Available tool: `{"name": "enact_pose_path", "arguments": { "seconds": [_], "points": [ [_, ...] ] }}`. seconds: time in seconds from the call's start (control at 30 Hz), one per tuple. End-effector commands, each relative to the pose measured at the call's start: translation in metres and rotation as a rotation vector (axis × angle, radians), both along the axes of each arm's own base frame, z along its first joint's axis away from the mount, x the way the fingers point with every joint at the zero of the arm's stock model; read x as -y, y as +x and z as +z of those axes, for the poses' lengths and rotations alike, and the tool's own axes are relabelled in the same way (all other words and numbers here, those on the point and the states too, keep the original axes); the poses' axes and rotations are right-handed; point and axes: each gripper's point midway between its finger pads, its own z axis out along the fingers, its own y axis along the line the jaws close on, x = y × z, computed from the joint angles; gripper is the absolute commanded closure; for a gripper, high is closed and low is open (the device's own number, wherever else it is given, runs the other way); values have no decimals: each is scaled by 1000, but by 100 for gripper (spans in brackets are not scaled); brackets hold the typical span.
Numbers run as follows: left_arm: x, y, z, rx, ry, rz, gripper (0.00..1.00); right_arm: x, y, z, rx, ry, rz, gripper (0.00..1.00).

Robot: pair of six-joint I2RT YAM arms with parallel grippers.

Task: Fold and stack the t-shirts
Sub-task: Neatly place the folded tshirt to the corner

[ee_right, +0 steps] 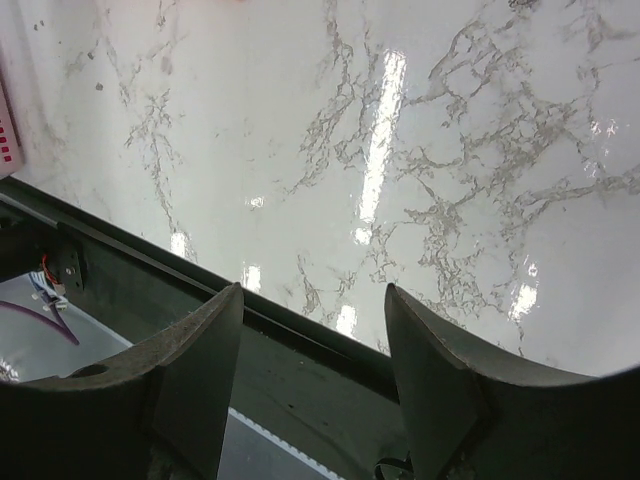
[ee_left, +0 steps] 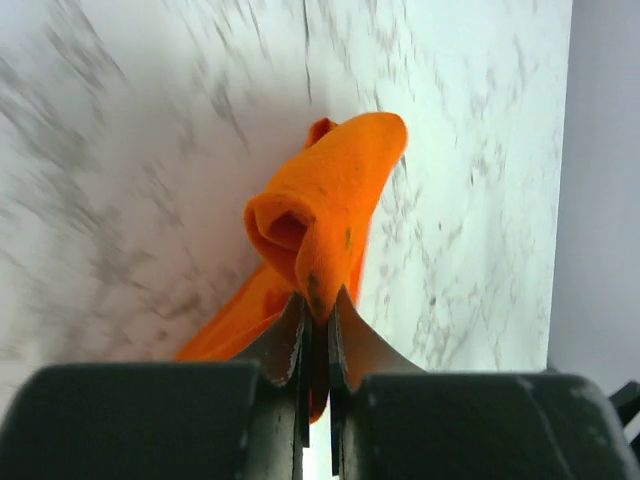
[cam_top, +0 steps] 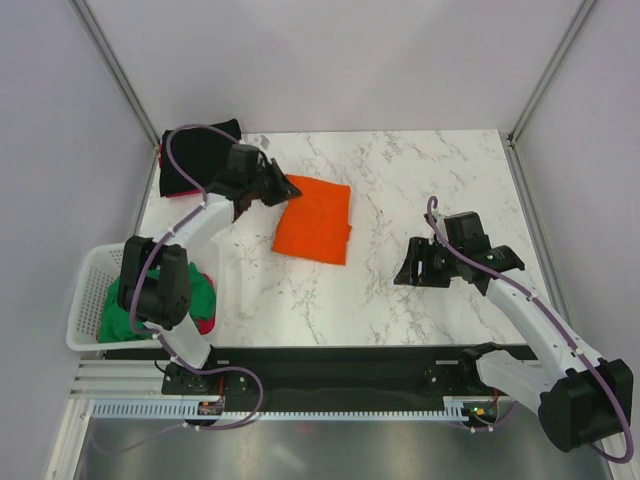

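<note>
A folded bright orange t-shirt (cam_top: 316, 220) lies in the middle of the marble table. My left gripper (cam_top: 284, 187) is shut on its back-left corner, and in the left wrist view a bunched fold of the orange t-shirt (ee_left: 330, 200) rises from between the shut fingertips (ee_left: 318, 305). A black t-shirt (cam_top: 196, 160) lies folded at the back-left corner of the table. Green and pink-red t-shirts (cam_top: 205, 295) sit in the basket. My right gripper (cam_top: 412, 268) hangs open over bare table on the right, with nothing between its fingers (ee_right: 205, 350).
A white lattice basket (cam_top: 88, 290) stands at the table's left front, partly behind the left arm. The table's dark front edge (ee_right: 250, 330) runs just below the right gripper. Enclosure walls and metal posts border the table on the back and sides.
</note>
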Motion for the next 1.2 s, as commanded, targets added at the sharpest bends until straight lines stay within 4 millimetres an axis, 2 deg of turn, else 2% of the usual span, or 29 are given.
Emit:
{"name": "enact_pose_path", "arguments": {
  "seconds": [0.0, 0.07, 0.1, 0.17, 0.2, 0.33, 0.37, 0.4, 0.47, 0.5, 0.57, 0.73, 0.87, 0.9, 1.1, 1.17],
  "points": [
    [-48, 21, 26, 46, 94, -32, 91, -5, -1, 14, 48, 47, 9, 34],
    [-73, 34, 29, 74, 163, 1, 91, -5, -3, 13, 53, 47, 15, 32],
    [-80, 43, 42, 115, 181, 10, 92, -5, -4, 14, 56, 49, 23, 32],
    [-105, 55, 47, 134, 221, 35, 94, -5, -5, 13, 55, 48, 27, 32],
    [-111, 64, 61, 166, 215, 40, 94, -5, -5, 13, 57, 49, 34, 32],
    [-144, 85, 91, 242, 214, 50, 98, -6, -6, 14, 58, 55, 45, 32],
    [-142, 86, 96, 258, 204, 19, 98, -6, -6, 14, 59, 54, 47, 32],
    [-164, 95, 103, 281, 209, 46, 98, -6, -6, 14, 57, 55, 48, 32],
    [-176, 100, 108, 316, 232, 15, 98, -8, -8, 13, 49, 60, 56, 32],
    [-179, 104, 119, 351, 247, 5, 98, -8, -8, 11, 45, 60, 58, 32],
    [-188, 109, 123, 379, 281, -16, 98, -9, -9, 11, 43, 65, 63, 32],
    [-206, 118, 157, 475, 337, -18, 98, -10, -10, 7, 25, 66, 73, 32],
    [-222, 125, 171, 501, 312, -19, 98, -11, -12, 5, 23, 65, 80, 32],
    [-224, 125, 182, 523, 306, -15, 98, -12, -12, 5, 25, 65, 82, 32],
    [-240, 126, 208, 567, 292, 15, 98, -13, -12, 4, 22, 60, 85, 32],
    [-244, 126, 211, 571, 272, 13, 98, -12, -13, 2, 18, 59, 85, 32]
  ]
}}
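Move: The left hand already holds the folded orange t-shirt by its far-left edge, with its body hanging about 7 cm right and 6 cm back of the fingers. The black folded stack in the far-left corner lies some 14 cm ahead, 26 cm left and 11 cm below; the white basket is about 22 cm back and 34 cm left. From the idle right hand the stack is roughly 35 cm ahead and 61 cm to the left. Keeping its pinch on the orange t-shirt's edge, the left hand sweeps quickly left by some 24 cm, with about 12 cm of forward travel and a rise of nearly 18 cm, carrying the shirt from mid-table to over the black stack in the far-left corner. The forward and leftward travel comes mostly early and the lift steepens later, while the wrist tips the fingers up out of their downward slant by roughly 25 degrees and rolls its left side up about 15. ##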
